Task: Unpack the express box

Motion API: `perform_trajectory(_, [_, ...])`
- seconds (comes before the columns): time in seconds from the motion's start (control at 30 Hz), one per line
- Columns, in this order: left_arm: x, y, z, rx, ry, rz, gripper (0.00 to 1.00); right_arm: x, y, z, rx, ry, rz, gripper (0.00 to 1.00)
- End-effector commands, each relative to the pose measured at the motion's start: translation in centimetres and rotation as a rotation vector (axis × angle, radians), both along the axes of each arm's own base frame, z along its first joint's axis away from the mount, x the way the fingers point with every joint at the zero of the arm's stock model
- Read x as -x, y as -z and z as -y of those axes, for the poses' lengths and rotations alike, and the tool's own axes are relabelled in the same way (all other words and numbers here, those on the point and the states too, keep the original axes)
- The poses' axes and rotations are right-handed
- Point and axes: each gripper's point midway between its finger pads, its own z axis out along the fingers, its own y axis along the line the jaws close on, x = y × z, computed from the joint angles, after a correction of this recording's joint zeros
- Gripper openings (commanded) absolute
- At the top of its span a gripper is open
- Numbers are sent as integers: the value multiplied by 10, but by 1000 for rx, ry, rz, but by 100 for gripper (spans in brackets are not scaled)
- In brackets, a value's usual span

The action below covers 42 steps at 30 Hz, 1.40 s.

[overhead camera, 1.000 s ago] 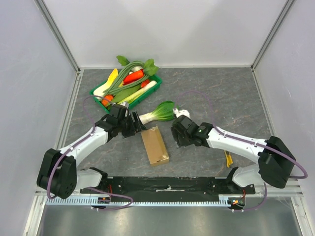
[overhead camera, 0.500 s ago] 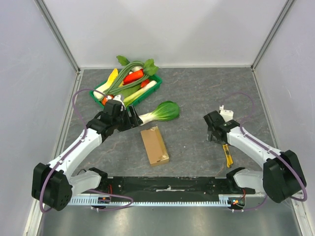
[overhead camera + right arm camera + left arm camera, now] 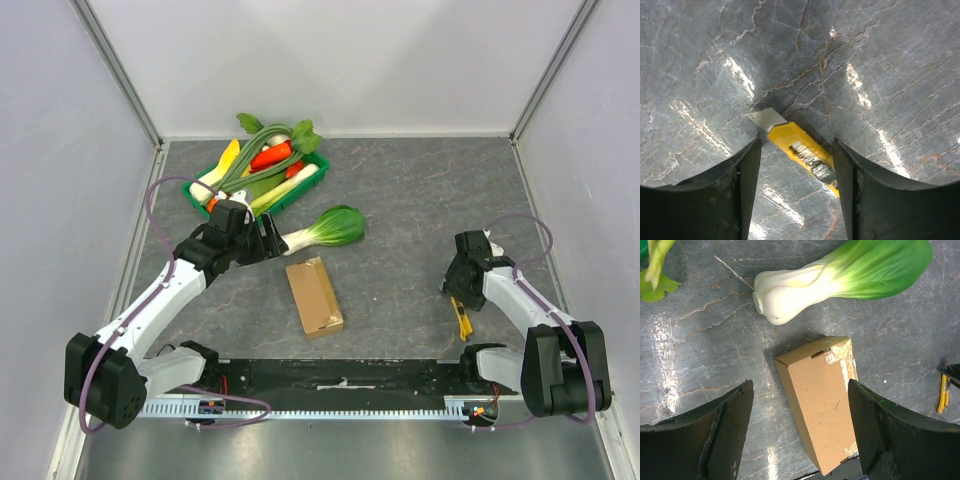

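The express box (image 3: 315,296), a plain brown carton, lies closed on the dark tabletop near the front middle. In the left wrist view the box (image 3: 820,400) shows below and between the open fingers. My left gripper (image 3: 268,240) (image 3: 800,390) hovers open just behind the box's far end, holding nothing. A yellow utility knife (image 3: 463,320) (image 3: 790,137) lies at the front right, its blade out. Above the knife's blade end my right gripper (image 3: 460,285) (image 3: 796,145) stands open, one finger on each side of the handle.
A bok choy (image 3: 325,230) (image 3: 840,275) lies just behind the box. A green tray (image 3: 195,185) of vegetables stands at the back left. Grey walls close the table on three sides.
My right arm has swung from beside the box to the front right and come down over the knife. The left gripper has drawn back a little from the box.
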Motion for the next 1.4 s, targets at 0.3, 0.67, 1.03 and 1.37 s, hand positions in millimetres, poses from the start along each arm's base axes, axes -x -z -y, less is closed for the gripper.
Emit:
perform_trajectory(0.3, [-2, -25, -3, -8, 15, 78, 82, 0, 11, -41, -185, -123, -12, 21])
perform_trajectory(0.67, [10, -39, 39, 173, 201, 57, 82, -49, -38, -97, -167, -463, 185, 5])
perform_trajectory(1.03, [42, -69, 103, 477, 499, 47, 80, -71, -153, -208, -426, -808, 511, 3])
perform_trajectory(1.37, [52, -95, 150, 512, 562, 196, 80, -71, -249, -282, -564, -888, 706, 4])
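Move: The yellow cutter lies on the table at the right hand's open fingers, its blade end almost between them, its middle about 4 cm back and 2 cm right. The box is some 33 cm to that hand's left, level with it; the bok choy stands 31 cm left and 17 cm ahead. From the left hand the cutter is roughly 43 cm right, 11 cm back and 14 cm lower; the box is 7 cm right, 8 cm back and 11 cm down. The cutter is pinched near its blade end as the right fingers close; the right hand slides left low over the table, then climbs towards the left hand, 25 cm left and 20 cm up in all, slightly forward, turning counter-clockwise and tipping its fingers up. The left hand, still wide open, swings right towards it, rising and drawing back, rolling and turning clockwise. ##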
